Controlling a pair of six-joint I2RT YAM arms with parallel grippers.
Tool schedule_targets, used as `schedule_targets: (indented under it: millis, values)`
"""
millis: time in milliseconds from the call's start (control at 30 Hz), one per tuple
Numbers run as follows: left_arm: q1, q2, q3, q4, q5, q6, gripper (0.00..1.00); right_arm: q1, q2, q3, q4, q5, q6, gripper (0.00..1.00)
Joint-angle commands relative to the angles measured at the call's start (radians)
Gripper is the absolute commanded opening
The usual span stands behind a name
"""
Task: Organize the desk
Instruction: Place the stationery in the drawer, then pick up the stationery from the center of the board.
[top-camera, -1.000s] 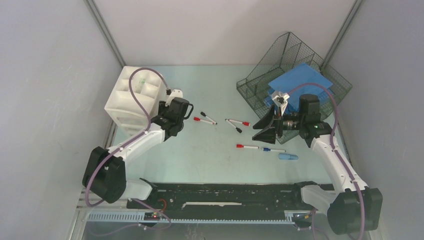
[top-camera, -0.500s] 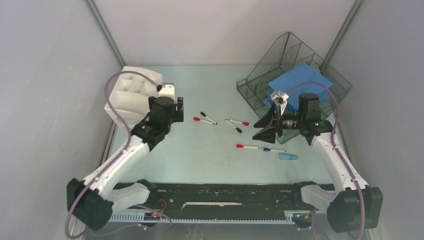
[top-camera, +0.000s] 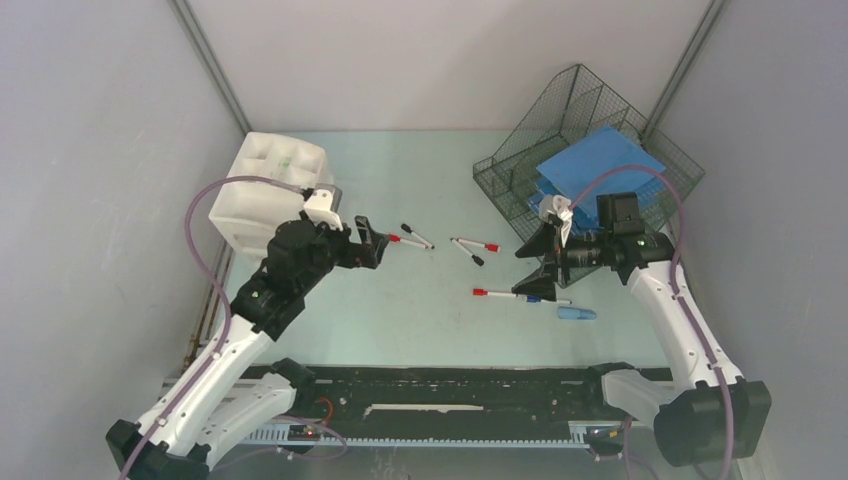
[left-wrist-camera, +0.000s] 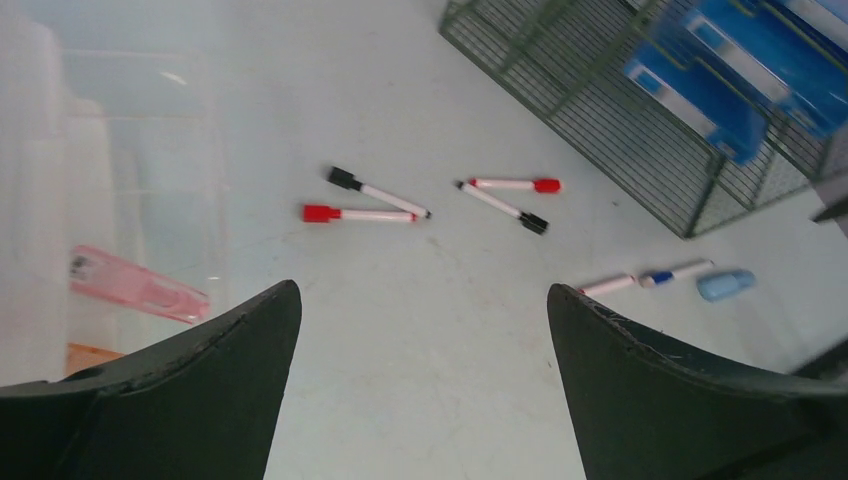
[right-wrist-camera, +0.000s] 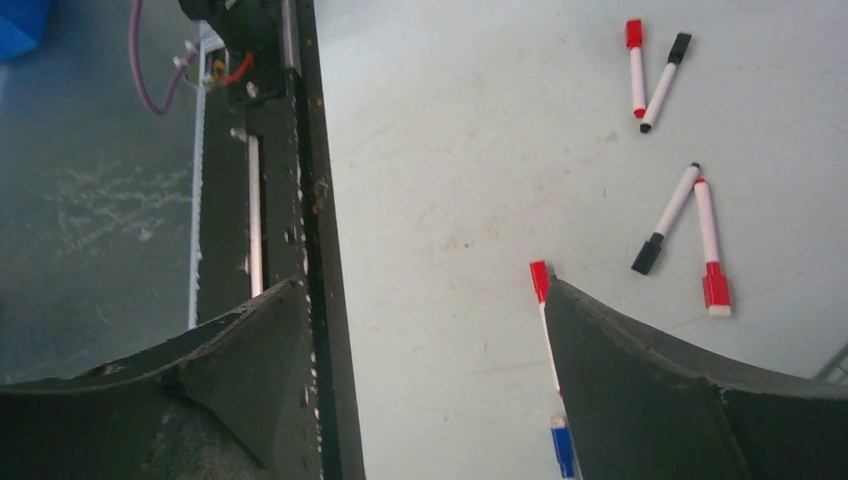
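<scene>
The desk (top-camera: 430, 330) is a pale mint-green top with several markers lying on it. My left gripper (top-camera: 372, 245) is open and empty, just left of a red-capped marker (top-camera: 400, 240) and a black-capped marker (top-camera: 417, 235). In the left wrist view these two (left-wrist-camera: 360, 214) lie ahead of the open gripper (left-wrist-camera: 422, 288). My right gripper (top-camera: 530, 268) is open and empty over a red-capped marker (top-camera: 495, 294) and a blue-capped marker (top-camera: 545, 299). In the right wrist view the red-capped marker (right-wrist-camera: 545, 310) lies against the right finger (right-wrist-camera: 680, 400).
A white drawer unit (top-camera: 265, 190) stands at the back left. A dark wire-mesh tray (top-camera: 520, 150) with blue folders (top-camera: 600, 160) stands at the back right. Another marker pair (top-camera: 475, 245) lies mid-desk. A light blue highlighter (top-camera: 577, 314) lies near the black rail (top-camera: 450, 385).
My left arm has swung away from the drawer unit towards the middle markers. My right gripper has stayed nearly in place, over the red-capped and blue-capped markers.
</scene>
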Motion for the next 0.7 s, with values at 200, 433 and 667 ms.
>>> schedule_targets:
  millis: [200,433,667]
  values:
    - [0.005,-0.088,0.100,-0.220,0.134,0.113,1.00,0.075,-0.038,0.038,-0.385,0.247,-0.483,1.00]
    - [0.006,-0.099,0.044,-0.253,0.074,0.216,1.00,0.078,-0.116,-0.076,-0.498,0.442,-0.823,1.00]
    - [0.019,-0.087,0.008,-0.268,0.067,0.224,1.00,0.089,-0.130,-0.190,-0.455,0.648,-0.912,1.00]
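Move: The blue highlighter lies roughly level with the right hand fore and aft, about 12 cm to its right and some 21 cm below. The blue marker is about 6 cm left of the highlighter and 3 cm farther out. The near red marker lies about 5 cm ahead of the right hand and 5 cm to its left, at the same depth. From the left hand the highlighter is some 40 cm right, 6 cm back and 23 cm down. Downward by about 10 cm, and to the right and back by some 6 cm each, the right hand swoops towards the blue highlighter, its fingers still wide open and empty, tipping from nearly level to point about 50 degrees down. The left hand, open too, eases back about 4 cm, then sinks slightly. ##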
